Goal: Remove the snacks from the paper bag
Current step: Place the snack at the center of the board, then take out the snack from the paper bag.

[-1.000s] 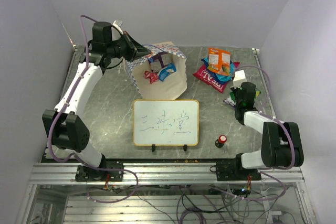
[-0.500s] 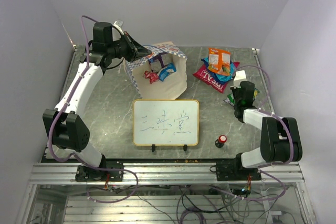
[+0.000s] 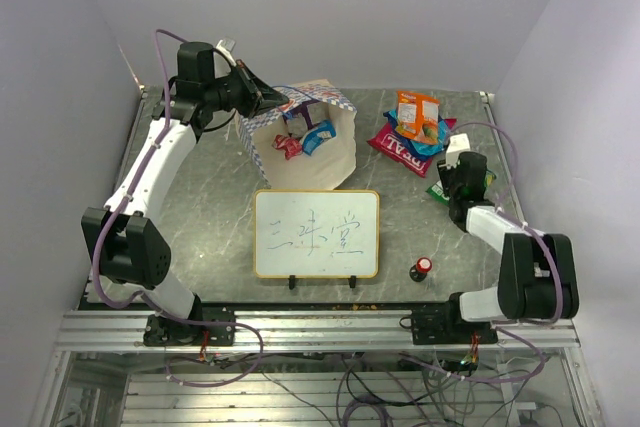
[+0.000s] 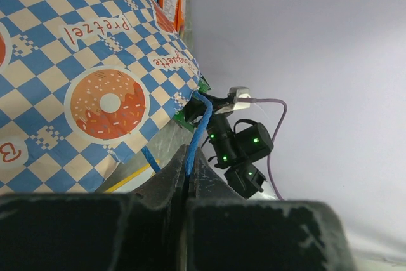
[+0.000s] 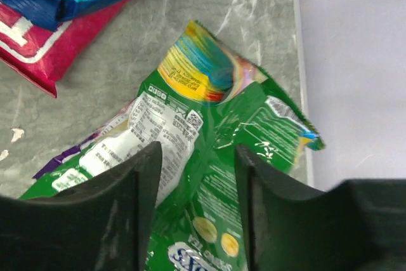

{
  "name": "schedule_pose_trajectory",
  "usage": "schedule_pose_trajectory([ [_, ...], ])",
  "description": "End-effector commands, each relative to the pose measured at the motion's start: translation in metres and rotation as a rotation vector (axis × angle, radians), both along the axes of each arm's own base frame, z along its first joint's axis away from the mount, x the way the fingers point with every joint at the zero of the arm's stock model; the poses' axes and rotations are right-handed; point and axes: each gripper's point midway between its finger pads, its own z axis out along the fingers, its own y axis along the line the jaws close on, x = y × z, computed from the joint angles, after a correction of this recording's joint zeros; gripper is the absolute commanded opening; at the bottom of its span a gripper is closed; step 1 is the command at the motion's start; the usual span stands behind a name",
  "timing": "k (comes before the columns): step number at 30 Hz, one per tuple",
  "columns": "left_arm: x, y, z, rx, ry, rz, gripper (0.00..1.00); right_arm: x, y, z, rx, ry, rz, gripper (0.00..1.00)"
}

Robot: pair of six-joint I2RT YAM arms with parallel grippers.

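The paper bag (image 3: 300,147) stands tilted at the back of the table, its mouth open towards the top camera. Inside it lie a blue packet (image 3: 318,134) and a small red wrapper (image 3: 288,145). My left gripper (image 3: 264,99) is shut on the bag's blue cord handle (image 4: 200,125) at its far left rim; the checkered side (image 4: 95,61) fills the upper left of the left wrist view. Orange (image 3: 417,111), red (image 3: 398,152) and blue (image 3: 424,137) snacks are piled at the back right. My right gripper (image 5: 198,157) hangs open just above a green packet (image 5: 222,131) lying flat on the table.
A framed whiteboard (image 3: 316,233) stands upright in front of the bag. A small red-capped black knob (image 3: 422,267) sits near the front right. The table's right edge (image 5: 299,93) runs close beside the green packet, with the wall beyond it.
My right gripper has gone from shut to open, letting go of the green packet by the right edge. The left gripper and the bag have not moved.
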Motion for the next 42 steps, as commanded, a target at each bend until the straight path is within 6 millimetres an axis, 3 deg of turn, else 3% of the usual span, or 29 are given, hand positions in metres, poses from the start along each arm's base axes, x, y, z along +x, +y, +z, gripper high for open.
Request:
schedule_pose_trajectory([
  [1, 0.000, -0.005, 0.017, -0.008, -0.057, -0.030, 0.07, 0.007, 0.001, 0.053, -0.008, -0.057, 0.020, 0.54],
  [5, 0.002, -0.006, 0.014, -0.016, -0.049, -0.029, 0.07, 0.002, 0.011, 0.093, 0.022, -0.128, 0.070, 0.62],
  [8, 0.002, -0.006, 0.013, -0.015, -0.048, -0.027, 0.07, -0.004, 0.040, 0.112, 0.104, -0.176, 0.212, 0.62],
  [11, 0.003, -0.006, 0.013, -0.015, -0.049, -0.027, 0.07, -0.014, 0.099, 0.125, 0.210, -0.212, 0.482, 0.62],
  [16, 0.006, -0.007, 0.018, -0.020, -0.058, -0.027, 0.07, -0.045, 0.206, 0.167, 0.293, -0.359, 0.902, 0.63],
  [19, 0.009, -0.009, 0.022, -0.028, -0.067, -0.031, 0.07, -0.057, 0.262, 0.169, 0.315, -0.362, 1.077, 0.64],
  [24, 0.010, -0.010, 0.032, -0.046, -0.082, -0.034, 0.07, -0.054, 0.346, 0.161, 0.250, -0.381, 1.195, 0.64],
  [29, 0.010, -0.012, 0.035, -0.056, -0.085, -0.035, 0.07, -0.005, 0.395, 0.153, 0.226, -0.437, 1.078, 0.65],
  [33, 0.008, -0.018, 0.038, -0.069, -0.089, -0.049, 0.07, 0.045, 0.416, 0.139, 0.208, -0.463, 0.920, 0.68],
  [36, 0.006, -0.020, 0.040, -0.068, -0.092, -0.059, 0.07, 0.078, 0.427, 0.111, 0.185, -0.449, 0.830, 0.69],
  [38, 0.005, -0.020, 0.042, -0.069, -0.096, -0.065, 0.07, 0.093, 0.433, 0.103, 0.154, -0.455, 0.804, 0.70],
  [42, 0.003, -0.022, 0.043, -0.067, -0.106, -0.077, 0.07, 0.118, 0.446, 0.067, 0.094, -0.420, 0.794, 0.72],
])
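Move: The blue snack inside the paper bag's open mouth lies about 41 cm to the right hand's left, 8 cm farther out and a touch lower; the red snack is 7 cm left of it and 3 cm nearer, the purple snack 3 cm left of it and 4 cm beyond. The green snack just put down lies under the right hand, some 3 cm left and 3 cm back; the snack pile is 16 cm left, 10 cm ahead. From the left hand the blue snack is about 12 cm right, 4 cm ahead and 27 cm below. With its fingers already partly open over the green snack, the right hand lifts clear by some 15 cm while the fingers spread wider, then sweeps about 45 cm left towards the paper bag, drawing back a little mid-swing and turning counter-clockwise, some 50 degrees by the end. It finishes by reaching forward and sinking about 9 cm into the bag's mouth above the remaining snacks, fingers wide and pointing forward-left, nearly level, while the left hand keeps its shut grip on the blue handle and eases it a couple of centimetres up and to the right. ##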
